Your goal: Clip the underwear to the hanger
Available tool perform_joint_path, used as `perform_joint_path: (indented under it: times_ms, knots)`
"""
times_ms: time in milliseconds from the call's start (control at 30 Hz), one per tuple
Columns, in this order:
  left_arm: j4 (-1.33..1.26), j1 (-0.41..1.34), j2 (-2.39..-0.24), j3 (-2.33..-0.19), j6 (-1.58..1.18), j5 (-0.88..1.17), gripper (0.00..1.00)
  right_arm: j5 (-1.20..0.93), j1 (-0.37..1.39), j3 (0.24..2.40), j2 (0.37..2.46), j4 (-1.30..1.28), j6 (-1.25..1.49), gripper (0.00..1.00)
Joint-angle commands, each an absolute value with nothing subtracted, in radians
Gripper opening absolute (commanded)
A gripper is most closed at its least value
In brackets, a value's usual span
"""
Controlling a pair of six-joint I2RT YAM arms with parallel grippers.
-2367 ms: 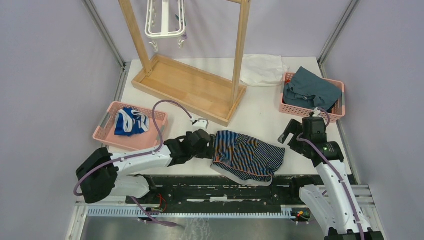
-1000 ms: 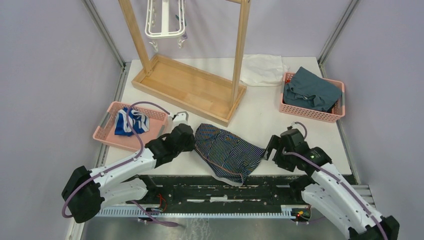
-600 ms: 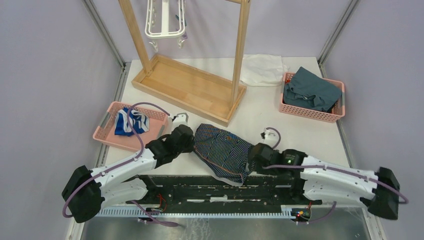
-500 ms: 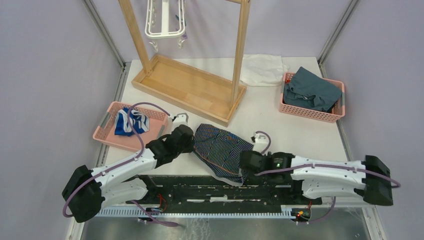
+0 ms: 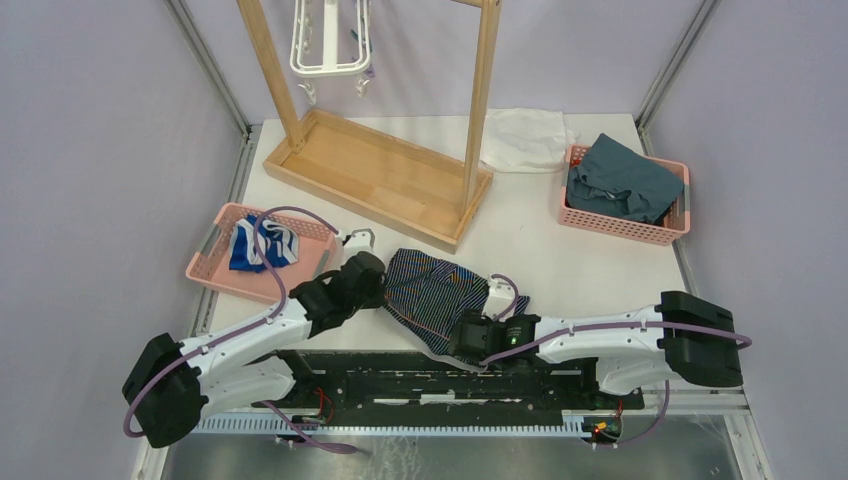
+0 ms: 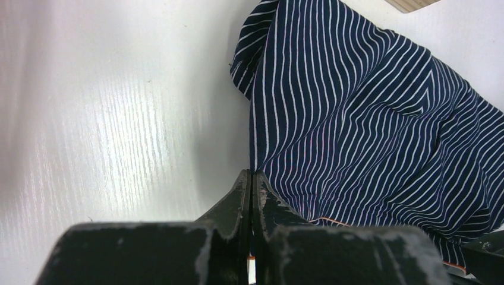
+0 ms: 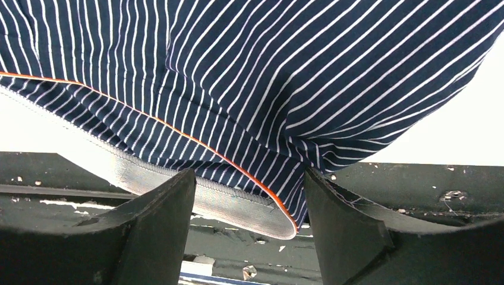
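The underwear (image 5: 432, 292), dark navy with thin light stripes, lies bunched near the table's front edge. My left gripper (image 5: 379, 290) is at its left end, jaws shut on the fabric edge (image 6: 356, 113); in the left wrist view the left gripper (image 6: 251, 176) pinches cloth between its tips. My right gripper (image 5: 463, 334) reaches in low from the right at the near hem. In the right wrist view the right gripper (image 7: 248, 178) stands open, its fingers (image 7: 160, 214) straddling the grey waistband corner with orange trim (image 7: 261, 205). The white hanger (image 5: 328, 42) hangs on the rack at the back.
A tall wooden rack (image 5: 380, 175) stands at the back centre. A pink basket (image 5: 215, 262) on the left holds a blue-and-white garment (image 5: 260, 245). Another pink basket (image 5: 672, 222) at right holds teal cloth (image 5: 620, 180). A white cloth (image 5: 525, 138) lies to the left of it. A black rail (image 5: 400, 375) runs along the near edge.
My right arm has swung down and left from the table's right side to the underwear's near hem, its jaws narrowing. The left gripper dragged the underwear leftwards, then held still.
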State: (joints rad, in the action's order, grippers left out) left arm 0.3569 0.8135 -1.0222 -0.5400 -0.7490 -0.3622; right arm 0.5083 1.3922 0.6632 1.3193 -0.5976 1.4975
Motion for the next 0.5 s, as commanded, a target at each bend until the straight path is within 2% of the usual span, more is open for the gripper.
perform_joint_path:
  times_ms: [0,333,433,467]
  knots:
    - [0.35,0.809,-1.006,-0.538,-0.724,-0.384,0.03,0.527,1.398,0.653,1.333,-0.572,1.556,0.75]
    - [0.356,0.808,-0.991,-0.527,-0.733,-0.383,0.03,0.547,1.396,0.64,1.368,-0.603,1.559,0.58]
    - [0.358,0.808,-0.986,-0.525,-0.735,-0.384,0.03,0.562,1.398,0.64,1.361,-0.629,1.554,0.46]
    - [0.36,0.807,-0.983,-0.526,-0.736,-0.386,0.03,0.576,1.398,0.643,1.346,-0.642,1.539,0.34]
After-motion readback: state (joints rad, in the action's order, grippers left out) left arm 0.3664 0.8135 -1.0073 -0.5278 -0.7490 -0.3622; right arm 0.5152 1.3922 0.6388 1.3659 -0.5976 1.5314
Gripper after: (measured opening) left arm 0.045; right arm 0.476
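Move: The underwear's near right waistband corner is under the right hand's spread fingers, about 3 cm below, 1 cm back and 1 cm right. From that hand the table's near edge is about 2 cm ahead and 4 cm below, and the rack's near corner some 19 cm ahead and 2 cm left. From the left hand, pinching the underwear's left side, the waistband corner is roughly 10 cm back, 16 cm right and 6 cm below. Right hand sinks about 2 cm and slightly right, fingers partly closing astride the underwear's corner; left keeps hold. ##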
